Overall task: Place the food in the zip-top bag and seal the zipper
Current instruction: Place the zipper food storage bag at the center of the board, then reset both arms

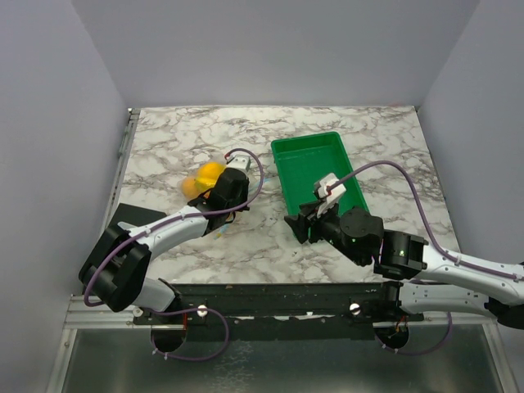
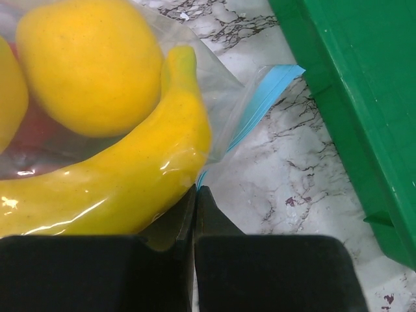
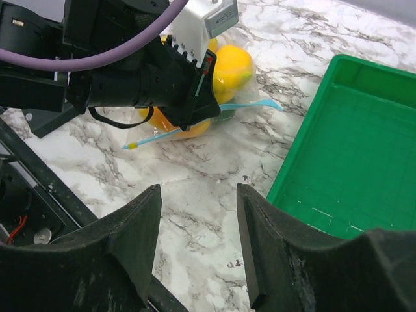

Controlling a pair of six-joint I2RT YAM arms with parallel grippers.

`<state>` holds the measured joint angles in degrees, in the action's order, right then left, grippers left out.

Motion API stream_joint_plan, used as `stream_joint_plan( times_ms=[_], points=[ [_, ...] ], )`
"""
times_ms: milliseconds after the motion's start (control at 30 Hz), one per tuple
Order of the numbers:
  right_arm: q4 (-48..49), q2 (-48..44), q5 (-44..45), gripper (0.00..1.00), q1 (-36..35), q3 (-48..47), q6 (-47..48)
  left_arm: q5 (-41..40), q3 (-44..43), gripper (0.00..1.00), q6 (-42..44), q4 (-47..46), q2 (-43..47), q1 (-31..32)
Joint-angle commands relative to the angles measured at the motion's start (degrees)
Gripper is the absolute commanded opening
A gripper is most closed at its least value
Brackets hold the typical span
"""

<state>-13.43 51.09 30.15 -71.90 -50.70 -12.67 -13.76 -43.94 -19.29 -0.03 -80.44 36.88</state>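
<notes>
The zip-top bag point(image 1: 205, 178) lies on the marble at centre left with the food inside: a yellow lemon point(image 2: 91, 65), a banana point(image 2: 130, 169) and a red piece point(image 2: 32, 133) show through the clear plastic. My left gripper point(image 2: 195, 190) is shut on the zipper point(image 2: 266, 97), the light blue strip that comes out at its tips and runs toward the tray. In the right wrist view the zipper point(image 3: 257, 105) stretches from under the left arm, with a small yellow end on the left. My right gripper point(image 3: 198, 192) hangs open over bare marble, right of the bag, holding nothing.
A green rectangular tray point(image 1: 307, 141) stands right of the bag, with the right gripper point(image 1: 296, 225) near its front left corner. A black block point(image 1: 127, 217) sits at the table's left edge. Grey walls close in the table on three sides.
</notes>
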Motion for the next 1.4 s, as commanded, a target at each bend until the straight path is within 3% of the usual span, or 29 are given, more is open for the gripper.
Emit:
stream_joint_plan(
  times_ms=[0, 200, 400, 800, 1133, 1200, 1267, 1367],
  points=[
    [-2.2, 0.1, 0.4, 0.57, 0.0, -0.9, -1.3, 0.5, -0.9, 0.02, -1.3, 1.2, -0.6, 0.5],
    [-2.4, -0.2, 1.6, 0.63, 0.1, 0.3, -2.2, 2.2, -2.0, 0.25, -2.0, 3.1, 0.1, 0.5],
    [-2.8, 0.5, 2.7, 0.68, 0.1, 0.2, -2.7, 4.7, -2.4, 0.39, -2.4, 4.6, 3.3, 0.7],
    [-2.5, 2.3, 5.6, 0.73, 0.1, -0.7, -3.0, 9.5, -5.5, 0.45, -2.5, 11.0, 10.2, 1.0],
    [-2.1, 3.4, 8.6, 0.76, 0.2, -1.8, -2.4, 7.0, -8.2, 0.49, 0.7, 16.9, 14.4, 1.0],
    [-2.8, 4.0, 8.8, 0.78, 1.1, -2.7, -2.1, 5.8, -9.3, 0.54, 1.9, 18.4, 15.1, 1.0],
    [-3.6, 4.9, 8.5, 0.79, 2.0, -3.5, -1.8, 5.0, -10.8, 0.72, 3.1, 20.0, 15.5, 1.0],
    [-4.7, 6.0, 7.5, 0.80, 4.0, -4.6, -1.2, 3.7, -12.5, 0.85, 4.9, 21.7, 16.6, 1.0]
  ],
)
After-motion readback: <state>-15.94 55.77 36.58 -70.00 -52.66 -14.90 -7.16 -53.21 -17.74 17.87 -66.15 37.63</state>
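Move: The zipper food storage bag is already down on the board, its blue zipper edge pinched near mid-length between the left fingers. From there its food-filled middle lies roughly 9 cm left and 4 cm ahead; the zipper's yellow-tipped end is about 7 cm left and 7 cm back. The green tray's middle is about 19 cm right and 6 cm ahead. From the raised right hand, the bag's filled middle lies some 21 cm left, 18 cm ahead and 20 cm below. The bag's zipper edge is let go as the left fingers open, first almost in place; the left hand then rises about 10 cm away from the bag, easing back some 3 cm, and spreads its fingers wider near the end. The half-open right hand also opens wider, edging about 2 cm forward and slightly down while turning some 10 degrees clockwise beside the tray. ##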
